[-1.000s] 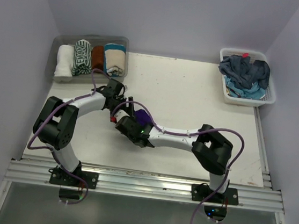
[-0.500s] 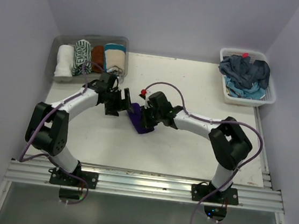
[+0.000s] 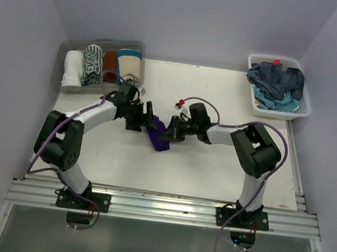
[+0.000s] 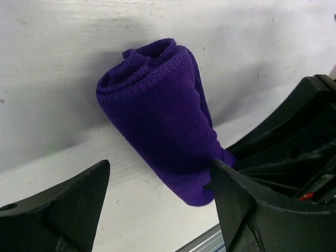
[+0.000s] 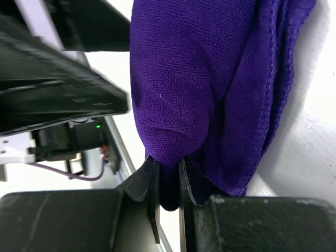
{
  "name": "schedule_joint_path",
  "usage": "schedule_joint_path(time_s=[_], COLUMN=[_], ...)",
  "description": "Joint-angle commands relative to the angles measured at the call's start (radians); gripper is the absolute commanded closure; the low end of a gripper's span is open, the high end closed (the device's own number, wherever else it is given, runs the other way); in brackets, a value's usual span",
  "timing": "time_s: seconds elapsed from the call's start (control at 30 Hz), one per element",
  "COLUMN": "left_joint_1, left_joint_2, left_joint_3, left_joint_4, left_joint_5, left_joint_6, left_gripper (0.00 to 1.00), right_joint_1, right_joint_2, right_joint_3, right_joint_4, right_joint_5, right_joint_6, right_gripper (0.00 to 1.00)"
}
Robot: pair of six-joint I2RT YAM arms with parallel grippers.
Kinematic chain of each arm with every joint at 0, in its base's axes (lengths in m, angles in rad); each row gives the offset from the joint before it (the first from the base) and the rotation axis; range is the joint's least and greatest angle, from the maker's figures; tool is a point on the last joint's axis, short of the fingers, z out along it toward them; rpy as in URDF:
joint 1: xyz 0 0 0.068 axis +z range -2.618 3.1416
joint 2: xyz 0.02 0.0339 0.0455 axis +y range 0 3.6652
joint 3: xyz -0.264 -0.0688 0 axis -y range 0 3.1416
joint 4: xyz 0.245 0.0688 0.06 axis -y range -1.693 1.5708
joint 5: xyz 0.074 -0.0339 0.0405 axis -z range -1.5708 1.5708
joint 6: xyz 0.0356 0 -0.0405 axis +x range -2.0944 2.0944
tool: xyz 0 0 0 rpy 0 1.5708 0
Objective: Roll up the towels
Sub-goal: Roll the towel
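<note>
A rolled deep purple towel (image 3: 157, 137) lies on the white table between both grippers. It also shows in the left wrist view (image 4: 163, 121) and the right wrist view (image 5: 199, 79). My right gripper (image 3: 168, 131) is shut on a fold of its right side; its fingers (image 5: 149, 178) pinch the cloth. My left gripper (image 3: 147, 119) is open at the towel's left end, and its right finger (image 4: 247, 205) touches the roll. Several rolled towels (image 3: 102, 65) lie in the clear tub (image 3: 137, 47). Loose navy and light blue towels (image 3: 275, 81) fill the white basket (image 3: 305, 109).
The clear tub stands at the table's back left corner, the basket at the back right. Purple cables loop over both arms. A metal rail (image 3: 159, 207) runs along the near edge.
The right gripper has turned and is at the towel's right side, now pinching it. The left gripper has risen a little at the towel's left end.
</note>
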Motion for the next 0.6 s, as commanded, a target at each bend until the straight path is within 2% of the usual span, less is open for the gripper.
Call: schedule_joint_path(time_s=[0.0, 0.17, 0.23, 0.3, 0.33, 0.4, 0.43, 0.5, 0.57], left_joint_1=[-0.018, -0.039, -0.049, -0.053, -0.055, -0.058, -0.059, -0.063, -0.064], left_joint_2=[0.066, 0.149, 0.16, 0.162, 0.159, 0.154, 0.148, 0.14, 0.128], left_joint_3=[0.034, 0.063, 0.069, 0.08, 0.084, 0.106, 0.11, 0.114, 0.104], left_joint_4=[0.07, 0.078, 0.075, 0.067, 0.059, 0.012, -0.005, -0.031, -0.042], left_joint_5=[0.029, 0.02, 0.019, 0.011, 0.005, -0.027, -0.036, -0.061, -0.076], left_joint_6=[-0.003, -0.006, -0.012, -0.017, -0.019, -0.019, -0.019, -0.02, -0.029], left_gripper=[0.2, 0.29, 0.38, 0.45, 0.47, 0.5, 0.5, 0.5, 0.5], right_joint_1=[-0.007, -0.016, -0.018, -0.019, -0.019, 0.0, 0.01, 0.054, 0.097], right_joint_2=[0.021, 0.026, 0.014, -0.014, -0.057, -0.12, -0.184, -0.241, -0.299], right_joint_3=[-0.026, -0.061, -0.066, -0.063, -0.049, -0.023, 0.004, 0.031, 0.074], right_joint_4=[0.102, 0.144, 0.104, 0.031, -0.077, -0.219, -0.346, -0.437, -0.537], right_joint_5=[-0.105, -0.107, -0.087, -0.021, 0.017, 0.121, 0.239, 0.35, 0.525], right_joint_6=[0.101, 0.13, 0.113, 0.037, -0.006, -0.139, -0.178, -0.258, -0.322], right_gripper=[1.0, 1.0, 1.0, 0.82, 0.64, 0.51, 0.42, 0.36, 0.32])
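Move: The purple towel, already rolled into a thick bundle, has its middle about 5 cm to the left gripper's right, 3 cm back and 4 cm below. The right gripper already pinches its near right side, with the roll's middle about 4 cm to that gripper's left and 1 cm ahead, roughly level. In the grey bin, the beige-and-blue rolled towel is some 21 cm ahead of the left gripper and 8 cm left, and the brown one is equally far ahead and 16 cm left. Bring the open left gripper down and about 3 cm right over the far part of the purple roll, closing its fingers partway until they squeeze the roll from both sides. Keep the right pinch meanwhile, easing slightly down; then open the right fingers, let go, and draw back about 3 cm to the right, lifting at the end while the fingertips tip downward. ##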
